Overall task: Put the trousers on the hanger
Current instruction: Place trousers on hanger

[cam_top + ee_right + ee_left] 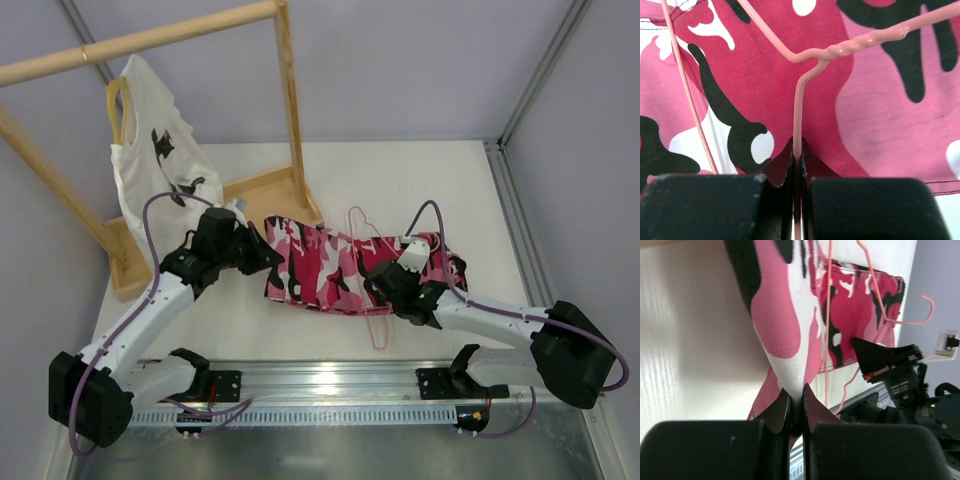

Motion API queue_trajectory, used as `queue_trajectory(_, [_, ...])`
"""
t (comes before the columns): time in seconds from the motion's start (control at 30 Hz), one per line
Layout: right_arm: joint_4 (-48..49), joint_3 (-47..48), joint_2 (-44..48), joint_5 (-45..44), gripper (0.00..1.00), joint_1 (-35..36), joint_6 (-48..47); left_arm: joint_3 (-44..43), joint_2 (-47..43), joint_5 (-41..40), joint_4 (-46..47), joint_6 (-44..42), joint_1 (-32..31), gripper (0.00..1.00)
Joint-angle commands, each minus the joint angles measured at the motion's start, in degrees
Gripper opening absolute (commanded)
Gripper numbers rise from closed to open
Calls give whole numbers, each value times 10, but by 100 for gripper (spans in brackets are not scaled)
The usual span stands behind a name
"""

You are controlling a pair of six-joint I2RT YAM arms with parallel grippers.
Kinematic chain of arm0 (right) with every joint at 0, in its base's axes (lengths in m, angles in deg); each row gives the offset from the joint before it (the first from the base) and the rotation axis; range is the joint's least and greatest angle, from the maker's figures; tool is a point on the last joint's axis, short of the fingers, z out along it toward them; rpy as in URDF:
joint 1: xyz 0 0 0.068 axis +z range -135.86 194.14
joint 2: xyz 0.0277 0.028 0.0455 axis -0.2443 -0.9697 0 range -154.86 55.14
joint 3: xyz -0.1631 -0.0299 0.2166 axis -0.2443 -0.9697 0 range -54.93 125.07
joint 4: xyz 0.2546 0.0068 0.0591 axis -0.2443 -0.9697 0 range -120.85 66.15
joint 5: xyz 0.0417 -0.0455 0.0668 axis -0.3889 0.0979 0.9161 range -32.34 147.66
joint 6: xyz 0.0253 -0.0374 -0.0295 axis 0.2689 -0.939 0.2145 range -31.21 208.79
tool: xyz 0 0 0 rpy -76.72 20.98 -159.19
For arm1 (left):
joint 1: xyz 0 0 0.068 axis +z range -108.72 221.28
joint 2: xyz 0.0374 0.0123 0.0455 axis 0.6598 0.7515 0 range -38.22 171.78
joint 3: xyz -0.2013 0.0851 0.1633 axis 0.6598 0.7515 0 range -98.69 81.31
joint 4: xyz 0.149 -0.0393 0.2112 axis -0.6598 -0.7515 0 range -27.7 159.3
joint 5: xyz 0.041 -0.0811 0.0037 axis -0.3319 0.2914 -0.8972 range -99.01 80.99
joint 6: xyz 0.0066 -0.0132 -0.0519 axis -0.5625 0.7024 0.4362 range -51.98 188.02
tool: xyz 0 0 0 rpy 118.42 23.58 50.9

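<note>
The camouflage trousers [330,262] lie folded across the middle of the table, in pink, magenta, white and black. The thin pale-pink hanger [368,290] lies over them, its hook pointing to the right. My left gripper [268,256] is at the trousers' left end and is shut on a fold of the cloth [790,335]; the gripper [796,392] pinches that fold between both fingers. My right gripper [378,282] sits over the trousers' right half. In the right wrist view this gripper [797,156] is shut on the hanger's wire [799,105] just below its twisted neck.
A wooden clothes rack [285,120] stands at the back left with its base [250,195] on the table. A white T-shirt with black print [155,160] hangs from it on a yellow hanger [117,105]. A metal rail [330,385] runs along the near edge.
</note>
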Motion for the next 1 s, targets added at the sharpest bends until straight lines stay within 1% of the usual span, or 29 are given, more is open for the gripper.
queue_trajectory(0.0, [2, 23, 18, -38, 4, 7, 35, -64, 24, 2, -15, -9, -14, 0])
queue_trajectory(0.13, [14, 21, 41, -27, 4, 7, 35, -85, 83, 7, 18, 7, -55, 0])
queue_trajectory(0.23, [16, 30, 37, -20, 4, 8, 48, -87, 121, 11, 82, 37, -87, 0])
queue_trajectory(0.27, [17, 29, 36, -19, 4, 9, 52, -88, 132, 16, 116, 45, -95, 0])
queue_trajectory(0.5, [74, -3, 47, -12, 4, 13, 64, -152, 229, 31, 212, 81, -172, 0])
queue_trajectory(0.6, [79, -14, 65, -17, 4, 13, 70, -188, 287, 24, 237, 86, -196, 0])
queue_trajectory(0.63, [81, -20, 71, -18, 4, 12, 71, -195, 321, 26, 244, 90, -208, 0])
queue_trajectory(0.7, [88, -27, 87, -19, 4, 13, 71, -211, 353, 38, 271, 109, -222, 0])
queue_trajectory(0.73, [90, -34, 90, -21, 4, 14, 72, -219, 386, 38, 285, 113, -227, 0])
queue_trajectory(0.87, [98, -46, 102, -28, 4, 13, 70, -255, 445, 47, 291, 117, -245, 0])
queue_trajectory(0.93, [104, -54, 105, -27, 4, 13, 67, -257, 454, 45, 292, 117, -248, 0])
queue_trajectory(0.97, [105, -56, 108, -30, 4, 13, 67, -257, 456, 40, 289, 117, -248, 2])
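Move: Some 20 cm to the right of the left fingers, 2 cm back and 12 cm below, the hanger's lower bar crosses over the trousers whose near-left end those fingers still grip. The hanger's neck is about 27 cm to the right of that hand and level in reach. The rack base's right corner is roughly 10 cm ahead and 9 cm right of it. From the right hand, holding the hanger wire just below the neck, the bar lies about 5 cm left. Carrying the gripped trouser end rightward across the hanger's bar, the left hand sweeps about 23 cm towards the right gripper, nearly level at first and then sinking to finish some 6 cm lower, its wrist swinging about 20 degrees clockwise. The right hand keeps its pinch on the hanger wire, raising it 2–3 cm and rolling its left side up roughly 15 degrees. ##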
